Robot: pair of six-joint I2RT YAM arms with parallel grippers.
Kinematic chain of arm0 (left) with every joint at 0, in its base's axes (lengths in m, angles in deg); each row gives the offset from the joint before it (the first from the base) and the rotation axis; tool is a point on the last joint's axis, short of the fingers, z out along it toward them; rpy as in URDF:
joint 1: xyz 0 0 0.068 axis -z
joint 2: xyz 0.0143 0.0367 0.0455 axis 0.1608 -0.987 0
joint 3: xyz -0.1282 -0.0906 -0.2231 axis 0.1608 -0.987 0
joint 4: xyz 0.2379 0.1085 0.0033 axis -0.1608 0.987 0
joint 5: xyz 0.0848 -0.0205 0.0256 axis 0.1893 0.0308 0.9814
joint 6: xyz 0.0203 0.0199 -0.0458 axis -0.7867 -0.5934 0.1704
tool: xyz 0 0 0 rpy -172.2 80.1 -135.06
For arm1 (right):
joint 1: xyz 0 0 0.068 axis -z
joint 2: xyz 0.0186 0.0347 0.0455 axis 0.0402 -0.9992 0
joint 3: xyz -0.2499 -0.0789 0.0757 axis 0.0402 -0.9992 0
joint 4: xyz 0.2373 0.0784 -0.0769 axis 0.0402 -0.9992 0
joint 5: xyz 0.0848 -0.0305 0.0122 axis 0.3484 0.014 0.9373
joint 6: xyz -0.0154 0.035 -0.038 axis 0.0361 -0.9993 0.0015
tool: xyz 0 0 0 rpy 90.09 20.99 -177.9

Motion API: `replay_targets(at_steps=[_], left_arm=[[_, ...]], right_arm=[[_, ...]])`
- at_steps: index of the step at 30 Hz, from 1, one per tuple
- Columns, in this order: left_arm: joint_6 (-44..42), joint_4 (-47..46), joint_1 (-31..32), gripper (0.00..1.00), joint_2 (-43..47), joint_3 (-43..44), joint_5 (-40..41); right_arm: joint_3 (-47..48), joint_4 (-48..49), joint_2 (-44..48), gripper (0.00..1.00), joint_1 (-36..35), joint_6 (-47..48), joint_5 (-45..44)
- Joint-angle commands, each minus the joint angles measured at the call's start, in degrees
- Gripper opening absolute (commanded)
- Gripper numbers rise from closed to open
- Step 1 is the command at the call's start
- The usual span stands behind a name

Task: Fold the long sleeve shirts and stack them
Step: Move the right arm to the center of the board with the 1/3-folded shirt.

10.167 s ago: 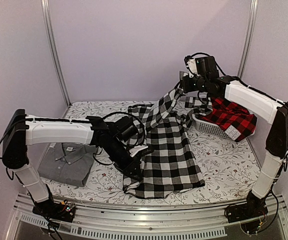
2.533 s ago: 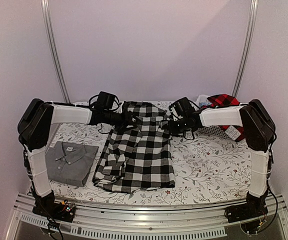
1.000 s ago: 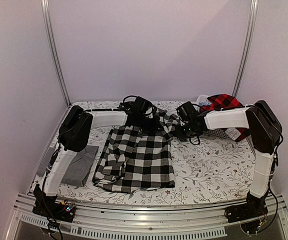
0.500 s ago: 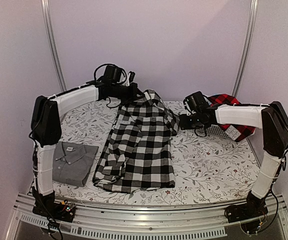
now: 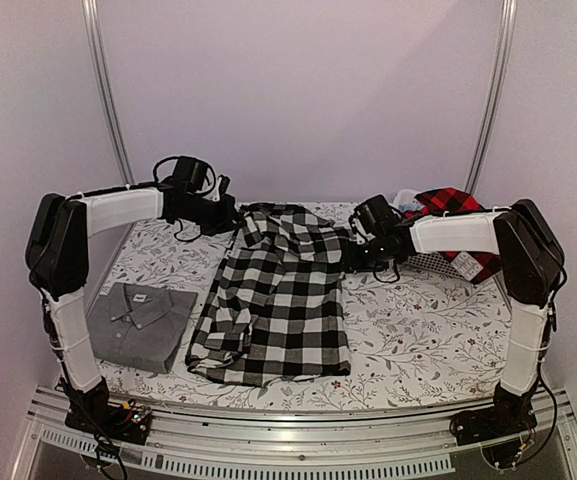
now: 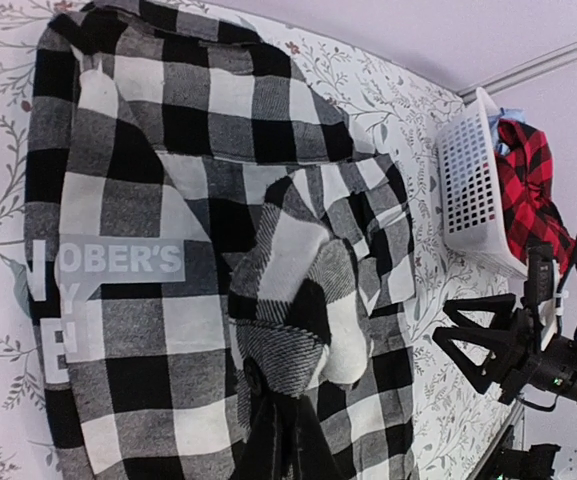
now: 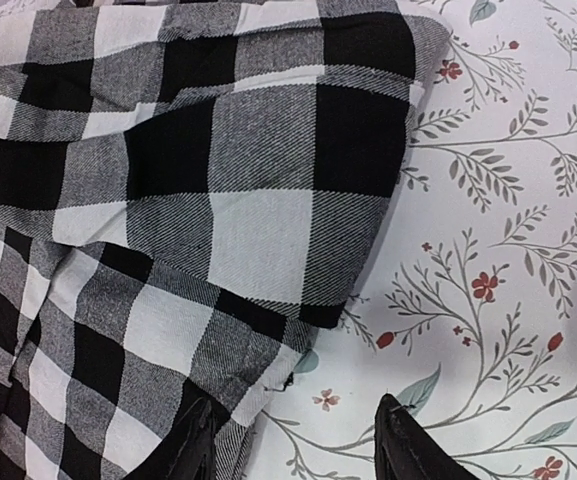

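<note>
The black-and-white check shirt [image 5: 283, 300] lies lengthwise mid-table, its top part folded over; white lettering [image 6: 118, 258] shows in the left wrist view. My left gripper [image 5: 230, 217] is at its far left corner, shut [image 6: 286, 425] on a bunched sleeve cuff. At the shirt's far right edge my right gripper [image 5: 351, 257] is open [image 7: 298, 445], one finger over the cloth hem [image 7: 218, 150], the other over the tablecloth, holding nothing. The grey shirt [image 5: 138, 322] lies folded at the front left. The red-and-black shirt [image 5: 458, 215] hangs out of the basket.
A white plastic basket [image 5: 430, 262] stands at the back right, also seen in the left wrist view [image 6: 473, 190]. A floral tablecloth [image 5: 418, 330] covers the table. Metal posts rise at both back corners, and a rail runs along the front edge.
The left gripper came down and to the left from its raised position, so the shirt's top lies flatter. The right gripper opened and let go of the shirt's edge.
</note>
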Motion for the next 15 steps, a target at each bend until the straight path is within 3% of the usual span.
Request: replay_targets(at_steps=[1,7,15], left_arm=[[-1.1,-2.0,-1.7,0.0,1.3,-4.5,0.9],[-1.0,-4.6,-2.5,0.0,0.2,-8.9,0.9],[0.4,-8.5,-1.8,0.0,-2.3,-10.4,-1.2]], right_arm=[[5.4,1.6,-5.5,0.53,0.1,-1.2,0.3],[10.6,3.1,-12.0,0.51,1.2,-1.0,0.3],[13.9,1.9,-15.5,0.04,4.4,0.0,-1.1]])
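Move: The sleeve fold at the checked shirt's right edge lies about 5 cm ahead of the open right hand, 1 cm to its left and 5 cm below. The white basket is roughly 10 cm ahead and 24 cm to the right of that hand. The left hand, already holding the cuff, has the shirt's left edge some 3 cm left, 2 cm back and 13 cm below; the grey shirt is about 20 cm back, 25 cm left and 14 cm below. Forward and down, about 5 cm each, the right hand goes to the shirt's right edge and closes its part-open fingers late on the way, pinching the sleeve fold. Meanwhile the left hand keeps its shut grip on the cuff and sinks some 6 cm towards the shirt, easing left and slightly back. ##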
